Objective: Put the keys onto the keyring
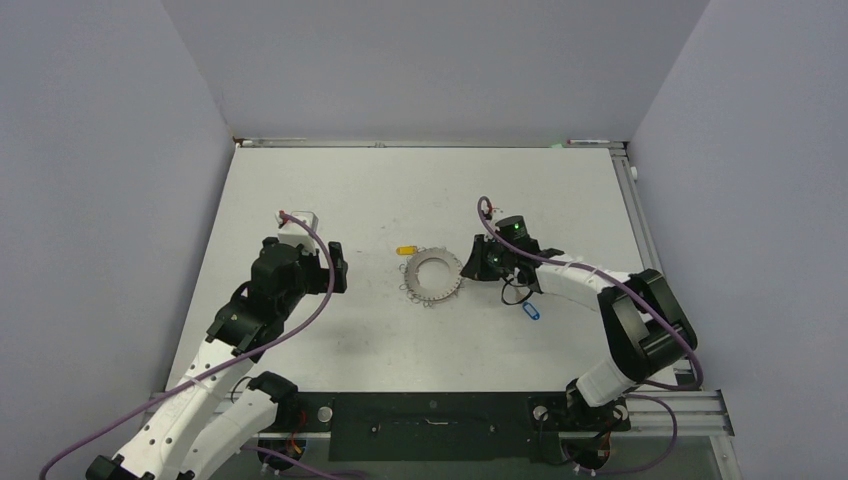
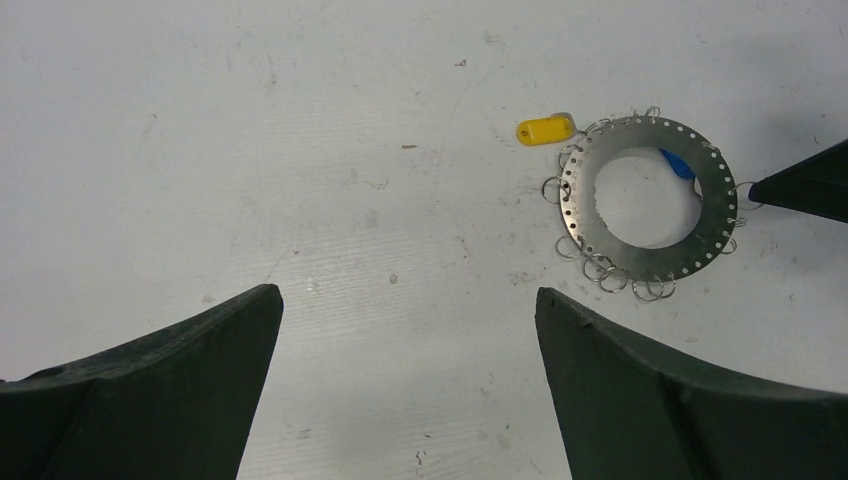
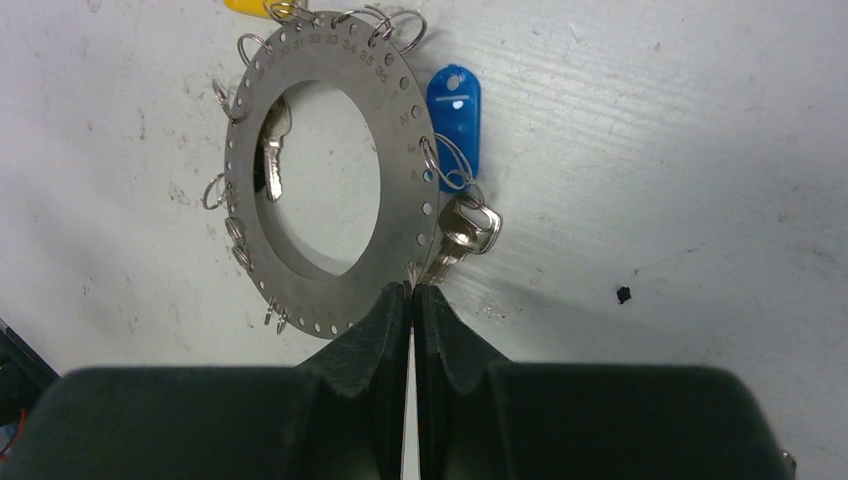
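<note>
The keyring (image 1: pixel 412 279) is a flat grey metal disc with a large hole, small holes round its rim and several small wire rings. It lies mid-table, also in the left wrist view (image 2: pixel 640 262) and the right wrist view (image 3: pixel 405 180). My right gripper (image 3: pixel 412 288) is shut at its rim on a small wire ring; that side looks slightly raised. A silver key (image 3: pixel 465 228) with a blue tag (image 3: pixel 455 110) hangs from a ring beside the tips. Another key (image 3: pixel 273 150) shows through the hole. A yellow tag (image 2: pixel 546 130) lies at the far rim. My left gripper (image 2: pixel 410 300) is open and empty, left of the keyring.
Another blue-tagged key (image 1: pixel 531 311) lies on the table under the right arm, beside a black loop (image 1: pixel 515 293). A small white box (image 1: pixel 298 218) is mounted on the left gripper. A black speck (image 3: pixel 623 295) lies right of the right fingers.
</note>
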Action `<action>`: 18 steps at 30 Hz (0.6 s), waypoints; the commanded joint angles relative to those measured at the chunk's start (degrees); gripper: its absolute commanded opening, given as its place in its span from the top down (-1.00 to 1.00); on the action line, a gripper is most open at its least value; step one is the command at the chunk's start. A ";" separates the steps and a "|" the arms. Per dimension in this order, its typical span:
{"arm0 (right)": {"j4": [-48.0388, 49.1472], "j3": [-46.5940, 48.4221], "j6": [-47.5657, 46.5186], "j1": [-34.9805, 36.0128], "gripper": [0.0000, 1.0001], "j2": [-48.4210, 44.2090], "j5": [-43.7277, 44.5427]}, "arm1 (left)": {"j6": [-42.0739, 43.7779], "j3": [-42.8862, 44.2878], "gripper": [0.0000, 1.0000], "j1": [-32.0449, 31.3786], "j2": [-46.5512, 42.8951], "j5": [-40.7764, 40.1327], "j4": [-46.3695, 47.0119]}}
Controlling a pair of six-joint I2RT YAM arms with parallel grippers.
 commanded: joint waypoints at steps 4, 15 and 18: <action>1.76 4.08 -5.27 1.12 0.89 -6.28 1.85 | 0.40 2.22 -0.93 0.55 -1.84 1.26 3.27; 5.72 7.40 -13.05 7.87 0.90 -11.64 2.45 | -0.22 0.78 -0.93 1.16 -7.52 6.11 6.85; 7.05 8.49 -14.22 9.03 0.90 -13.49 2.42 | -1.01 0.28 -0.92 1.17 -9.61 8.62 8.99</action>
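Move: In the right fingers, still pinched, is a small loop on the near-right rim of the metal keyring, whose middle lies about 6 cm to that hand's left, level fore and aft and some 2 cm lower. The yellow tag sits roughly 11 cm left and 4 cm farther out, and a blue-tagged key lies about 2 cm left and 2 cm ahead, both 3 cm below. From the left hand, the keyring is some 20 cm right, 4 cm ahead and 16 cm below. Lifting the keyring by its small loop, the right hand rises about 9 cm, edging slightly forward first and then swinging some 4 cm left and back again while its fingers, kept shut, tip up about 20 degrees and turn a little counter-clockwise. The empty left hand also rises, about 4 cm, tilting slightly up with its fingers wide open. ##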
